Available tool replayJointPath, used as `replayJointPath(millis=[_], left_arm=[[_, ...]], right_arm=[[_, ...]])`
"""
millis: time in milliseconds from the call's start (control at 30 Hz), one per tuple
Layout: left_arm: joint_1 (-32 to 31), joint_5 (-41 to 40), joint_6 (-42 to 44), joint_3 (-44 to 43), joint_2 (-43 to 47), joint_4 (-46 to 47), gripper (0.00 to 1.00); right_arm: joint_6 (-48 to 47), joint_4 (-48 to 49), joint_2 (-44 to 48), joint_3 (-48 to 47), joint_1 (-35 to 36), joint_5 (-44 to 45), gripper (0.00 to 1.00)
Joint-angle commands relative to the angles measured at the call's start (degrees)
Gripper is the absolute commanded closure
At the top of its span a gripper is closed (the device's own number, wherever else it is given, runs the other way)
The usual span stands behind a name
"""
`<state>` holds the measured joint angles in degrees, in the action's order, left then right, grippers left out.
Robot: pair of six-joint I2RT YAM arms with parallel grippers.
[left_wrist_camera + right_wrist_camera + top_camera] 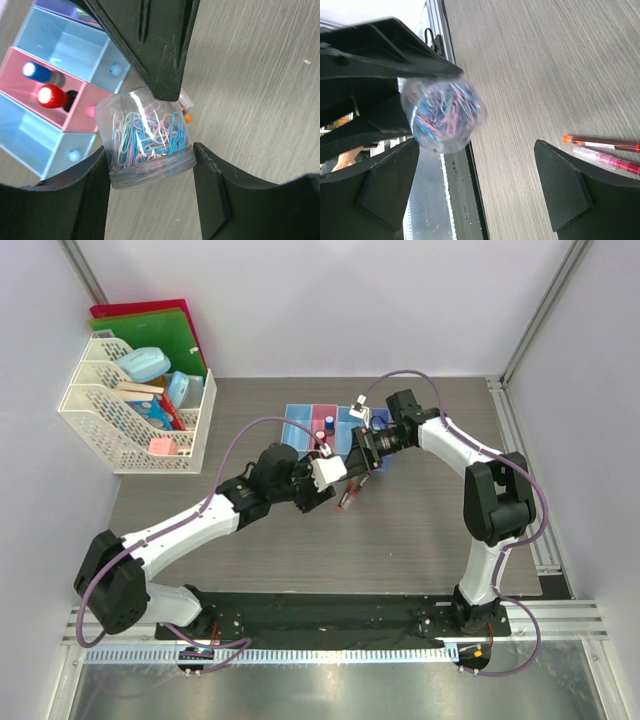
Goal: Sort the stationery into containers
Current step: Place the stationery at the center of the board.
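A clear jar of coloured paper clips [147,137] sits between my left gripper's [151,165] two fingers, which press on its lid; it is held above the table. It also shows in the right wrist view [442,115]. My right gripper [476,150] is wide open beside the jar, one finger [155,45] just above it. The two grippers meet in the top view, left gripper [335,478], right gripper [352,455]. Two thin red pens [605,146] lie on the table. The row of bins [300,425] stands just behind; the pink bin [85,100] holds a blue piece [36,71] and a red piece [50,96].
A white lattice rack [130,410] with boxes stands at the far left, red and green folders [150,325] behind it. The pens show under the grippers in the top view [350,495]. A small orange tip [187,118] peeks out behind the jar.
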<state>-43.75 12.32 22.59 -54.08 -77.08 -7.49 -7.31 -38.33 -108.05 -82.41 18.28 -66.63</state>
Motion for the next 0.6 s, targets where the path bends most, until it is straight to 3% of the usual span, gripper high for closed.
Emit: replayJointPath(millis=[0, 233, 367, 567], left_arm=[[0.33, -0.01, 7.11, -2.61, 7.11, 3.28, 1.0], [1.65, 0.87, 18.61, -3.47, 8.79, -11.56, 1.0], [1.74, 0.61, 29.93, -6.2, 7.65, -22.37, 1.0], [1.12, -7.73, 41.38, -10.69, 3.96, -35.04, 1.0]], right_arm=[[-3.15, -0.43, 0.64, -0.64, -0.09, 5.37, 0.0], [-3.32, -1.66, 1.61, -2.58, -1.67, 4.67, 0.0], [-3.15, -1.75, 1.61, -3.02, -2.81, 4.23, 0.0], [-2.88, -1.66, 2.32, -3.37, -4.74, 3.88, 0.0]])
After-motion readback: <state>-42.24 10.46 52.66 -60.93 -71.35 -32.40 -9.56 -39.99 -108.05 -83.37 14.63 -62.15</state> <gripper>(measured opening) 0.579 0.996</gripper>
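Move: Roughly 9 cm to the left and 8 cm ahead of the left hand, which already holds the tub of paper clips, lies the left blue drawer, some 13 cm lower. The pink drawer is about 8 cm ahead and 4 cm left, and the pens some 4 cm back and 3 cm right, both well below. From the empty, open right hand the pens lie about 6 cm back, 3 cm right and 14 cm down; the tub is some 3 cm back and 3 cm left. Drawing the tub out from in front of the right hand's open fingers, the left hand travels about 6 cm left, rising some 3 cm and then sinking halfway back, while its wrist rolls about 25 degrees and its fingers tip a little further down, grip kept. The right hand, still wide open, backs off to the right and forward, roughly 3 cm. ##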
